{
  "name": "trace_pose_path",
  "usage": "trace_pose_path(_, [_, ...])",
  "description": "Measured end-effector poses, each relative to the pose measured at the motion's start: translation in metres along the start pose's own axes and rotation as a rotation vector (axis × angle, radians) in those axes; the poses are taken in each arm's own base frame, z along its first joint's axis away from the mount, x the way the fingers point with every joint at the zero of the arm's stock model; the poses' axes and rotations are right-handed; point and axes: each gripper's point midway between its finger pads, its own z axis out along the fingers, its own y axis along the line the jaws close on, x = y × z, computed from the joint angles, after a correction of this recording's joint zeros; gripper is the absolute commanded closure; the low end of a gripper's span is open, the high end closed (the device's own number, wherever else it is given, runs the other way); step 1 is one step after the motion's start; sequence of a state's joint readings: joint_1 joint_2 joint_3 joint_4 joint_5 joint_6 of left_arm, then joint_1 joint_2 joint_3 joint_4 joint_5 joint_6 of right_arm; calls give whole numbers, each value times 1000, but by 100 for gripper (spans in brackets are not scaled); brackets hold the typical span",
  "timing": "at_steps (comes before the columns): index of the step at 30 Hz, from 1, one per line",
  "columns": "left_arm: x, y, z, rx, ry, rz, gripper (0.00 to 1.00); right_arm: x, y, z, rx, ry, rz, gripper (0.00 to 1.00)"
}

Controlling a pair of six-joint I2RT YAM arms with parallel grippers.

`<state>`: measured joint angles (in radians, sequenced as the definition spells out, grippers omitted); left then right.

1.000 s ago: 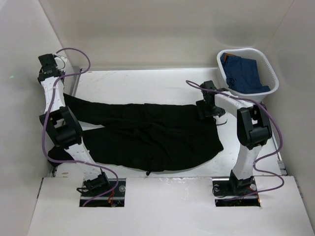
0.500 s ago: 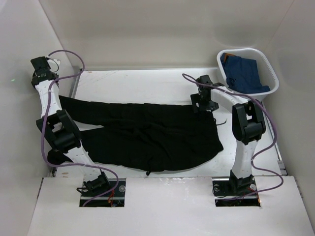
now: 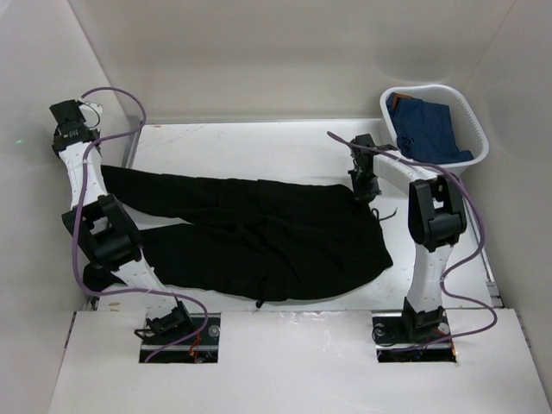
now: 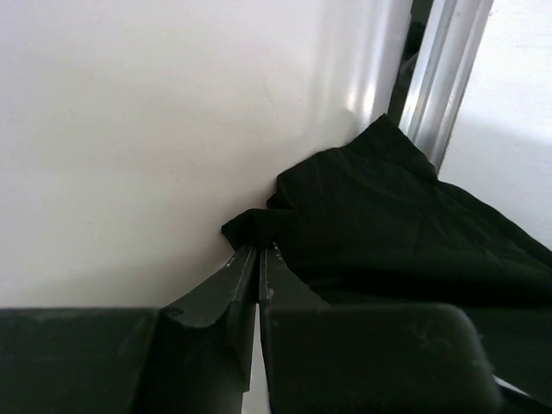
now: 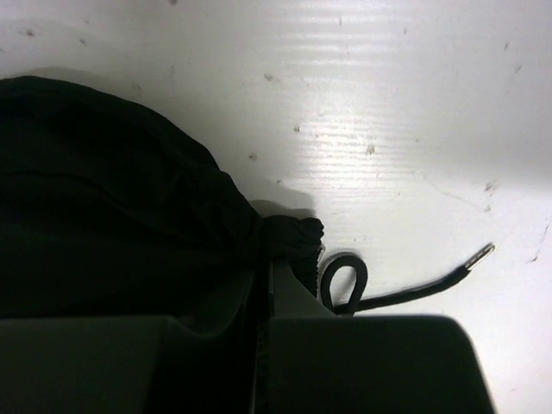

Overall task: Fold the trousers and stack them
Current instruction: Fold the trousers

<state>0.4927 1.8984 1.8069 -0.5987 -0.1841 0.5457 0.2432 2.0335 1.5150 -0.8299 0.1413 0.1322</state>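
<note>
The black trousers (image 3: 259,228) lie spread across the white table, legs to the left and waist to the right. My left gripper (image 3: 71,129) is up at the far left by the wall. In the left wrist view its jaws (image 4: 259,248) are shut on a corner of the trousers (image 4: 388,233). My right gripper (image 3: 366,193) is down at the back right corner of the waist. In the right wrist view it (image 5: 272,263) is shut on a bunched bit of waistband (image 5: 293,235), with the drawstring (image 5: 414,291) lying loose beside it.
A white basket (image 3: 473,116) holding a blue garment (image 3: 427,129) stands at the back right. White walls close in the table on three sides. An aluminium rail (image 4: 444,78) runs along the left edge.
The right gripper has shut on the waistband corner, having been open half a second ago. The left arm has drawn the leg end further left toward the wall.
</note>
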Motion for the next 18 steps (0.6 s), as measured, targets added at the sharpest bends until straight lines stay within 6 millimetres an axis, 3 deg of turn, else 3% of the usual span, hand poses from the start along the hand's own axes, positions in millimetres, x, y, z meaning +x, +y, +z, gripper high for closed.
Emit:
trace_pose_path(4, [0, -1, -4, 9, -7, -1, 98, 4, -7, -8, 24, -50, 27, 100])
trace_pose_path(7, [-3, -1, -7, 15, -21, -1, 98, -7, -26, -38, 62, -172, 97, 100])
trace_pose_path(10, [-18, -4, -10, 25, -45, 5, 98, -43, -60, -88, 92, -401, 242, 100])
trace_pose_path(12, [-44, -4, -12, 23, -96, 5, 98, -64, -83, -123, 103, -551, 338, 100])
trace_pose_path(15, [-95, -9, -15, 18, -202, 3, 97, -87, -105, -159, 100, -718, 437, 100])
trace_pose_path(18, [-139, -26, -24, 22, -305, 18, 97, -91, -121, -172, 118, -811, 497, 100])
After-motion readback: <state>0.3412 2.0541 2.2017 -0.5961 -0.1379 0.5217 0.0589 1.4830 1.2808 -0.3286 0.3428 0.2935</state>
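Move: My right hand already pinches the trousers' far waistband corner just above the table. The basket's middle is about 17 cm ahead and 18 cm to its right; the loose drawstring lies some 3 cm back and 5 cm right, and the near waistband corner about 17 cm back and 5 cm right. My left hand still holds the raised far leg's hem; the table's far-left corner is about 14 cm ahead, 7 cm right and 20 cm below it. I swing the waistband up about 20 cm with my right hand, at first nearly on the spot and then also to the right and somewhat forward towards the basket, the wrist tipping the fingers up some 50 degrees from pointing down and turning clockwise. My left hand waits briefly, then carries the hem forward and up, roughly 10 cm each way, and a little right, towards the table's far-left corner. Both grips stay shut. ##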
